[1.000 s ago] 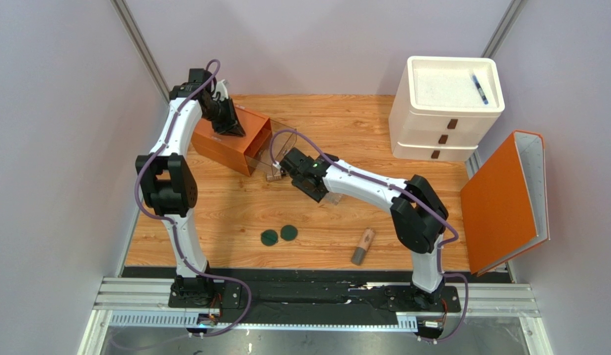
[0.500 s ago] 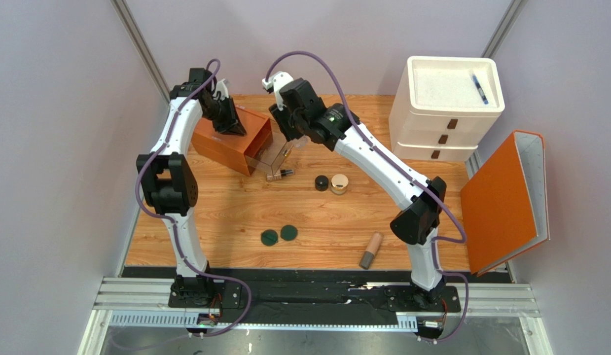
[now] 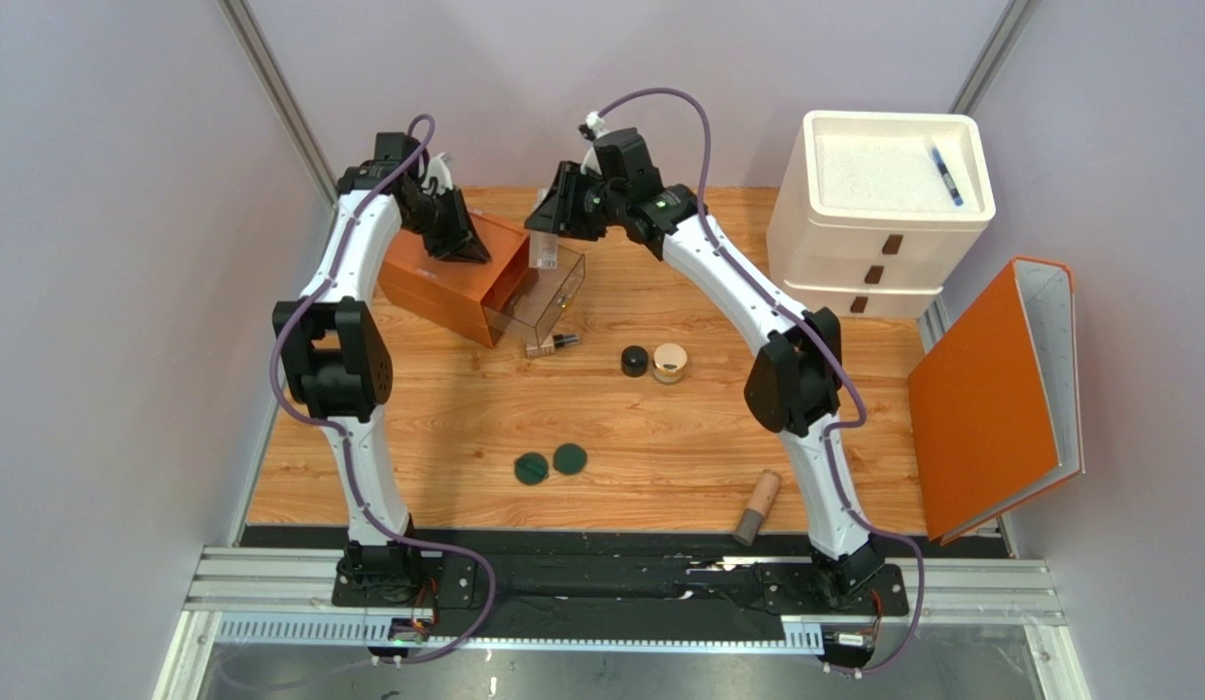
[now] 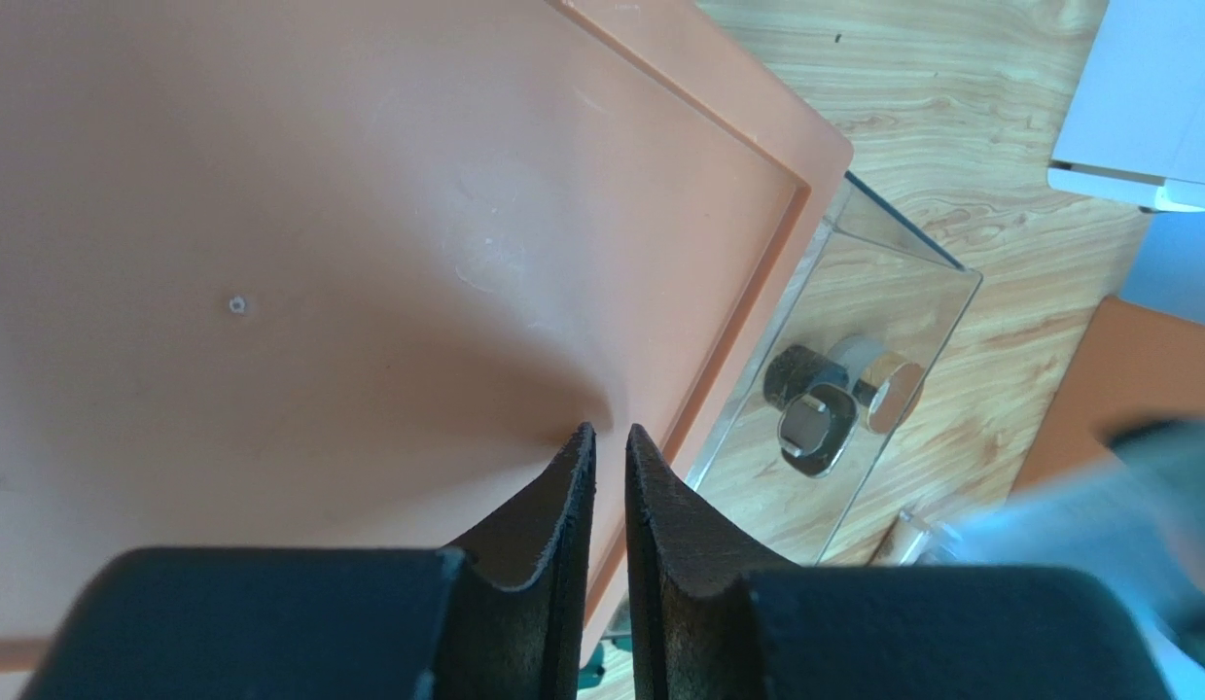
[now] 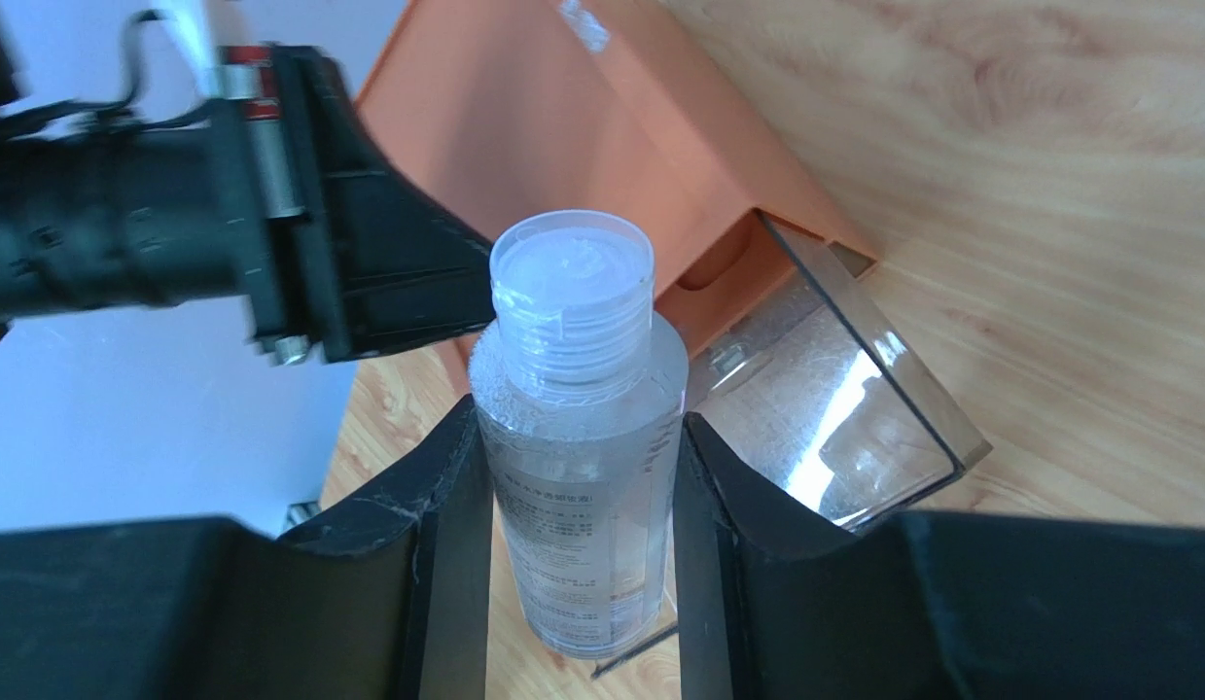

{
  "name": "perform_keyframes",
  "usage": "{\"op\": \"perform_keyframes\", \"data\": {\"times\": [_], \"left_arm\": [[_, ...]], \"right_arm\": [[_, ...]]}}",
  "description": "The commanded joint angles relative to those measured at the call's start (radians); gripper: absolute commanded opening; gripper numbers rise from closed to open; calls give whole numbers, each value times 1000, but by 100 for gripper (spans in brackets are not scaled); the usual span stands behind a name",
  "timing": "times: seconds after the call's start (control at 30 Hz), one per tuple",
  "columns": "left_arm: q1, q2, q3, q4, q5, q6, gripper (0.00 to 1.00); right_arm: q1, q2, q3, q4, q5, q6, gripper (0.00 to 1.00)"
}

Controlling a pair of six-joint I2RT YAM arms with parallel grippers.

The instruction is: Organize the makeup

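My right gripper (image 3: 554, 231) (image 5: 582, 430) is shut on a clear bottle (image 5: 582, 438) with a clear ribbed cap and holds it upright in the air over the clear drawer (image 3: 547, 296) of the orange drawer box (image 3: 440, 280). My left gripper (image 3: 469, 248) (image 4: 610, 438) is shut and empty, its tips on the box's top (image 4: 345, 263). On the table lie a small dark-capped bottle (image 3: 553, 346) by the drawer, a black round cap (image 3: 634, 360), a round tan jar (image 3: 668, 362), two dark-green discs (image 3: 550, 464) and a beige bottle (image 3: 757, 506) near the front edge.
A white drawer unit (image 3: 878, 234) stands at the back right with a blue pen (image 3: 946, 172) on top. An orange binder (image 3: 995, 394) leans at the right edge. Dark round shapes (image 4: 820, 409) show through the clear drawer; whether inside it, I cannot tell.
My right gripper rose from the table by the drawer with the clear bottle and swung back-left over the drawer. The cap and jar are uncovered. The beige bottle rolled right.
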Motion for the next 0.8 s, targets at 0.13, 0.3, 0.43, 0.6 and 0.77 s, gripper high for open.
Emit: {"op": "perform_keyframes", "data": {"times": [0.13, 0.3, 0.43, 0.6, 0.77], "left_arm": [[4, 62, 66, -9, -34, -23, 20], [4, 76, 81, -6, -33, -39, 20], [4, 76, 89, -3, -39, -53, 21], [4, 69, 94, -4, -54, -60, 21], [4, 62, 98, -4, -60, -65, 21]], "right_arm": [[4, 70, 17, 46, -181, 181, 3], [2, 92, 19, 7, -216, 159, 16], [-8, 86, 4, -40, -231, 159, 49], [-31, 51, -21, -63, -231, 149, 68], [-50, 23, 0, -77, -211, 118, 72]]}}
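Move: The right gripper already holds the clear bottle; the open drawer it is meant for lies about 5 cm back, 2 cm to the left and 14 cm below. The orange box stands some 13 cm left and 2 cm back, the dropper bottle about 12 cm back and level sideways, and the black jar roughly 14 cm back and 12 cm right. From the left gripper, the drawer is about 3 cm back, 7 cm right and 7 cm lower. Lower the right gripper with the clear bottle about 6 cm towards the open drawer, tipping the fingers some 20 degrees steeper. Once most of the way down, draw back about 3 cm and slightly left, then spread the fingers wide to let go of the bottle, easing a little right. Keep the left gripper shut low over the box top, creeping forward 1.5 cm. ##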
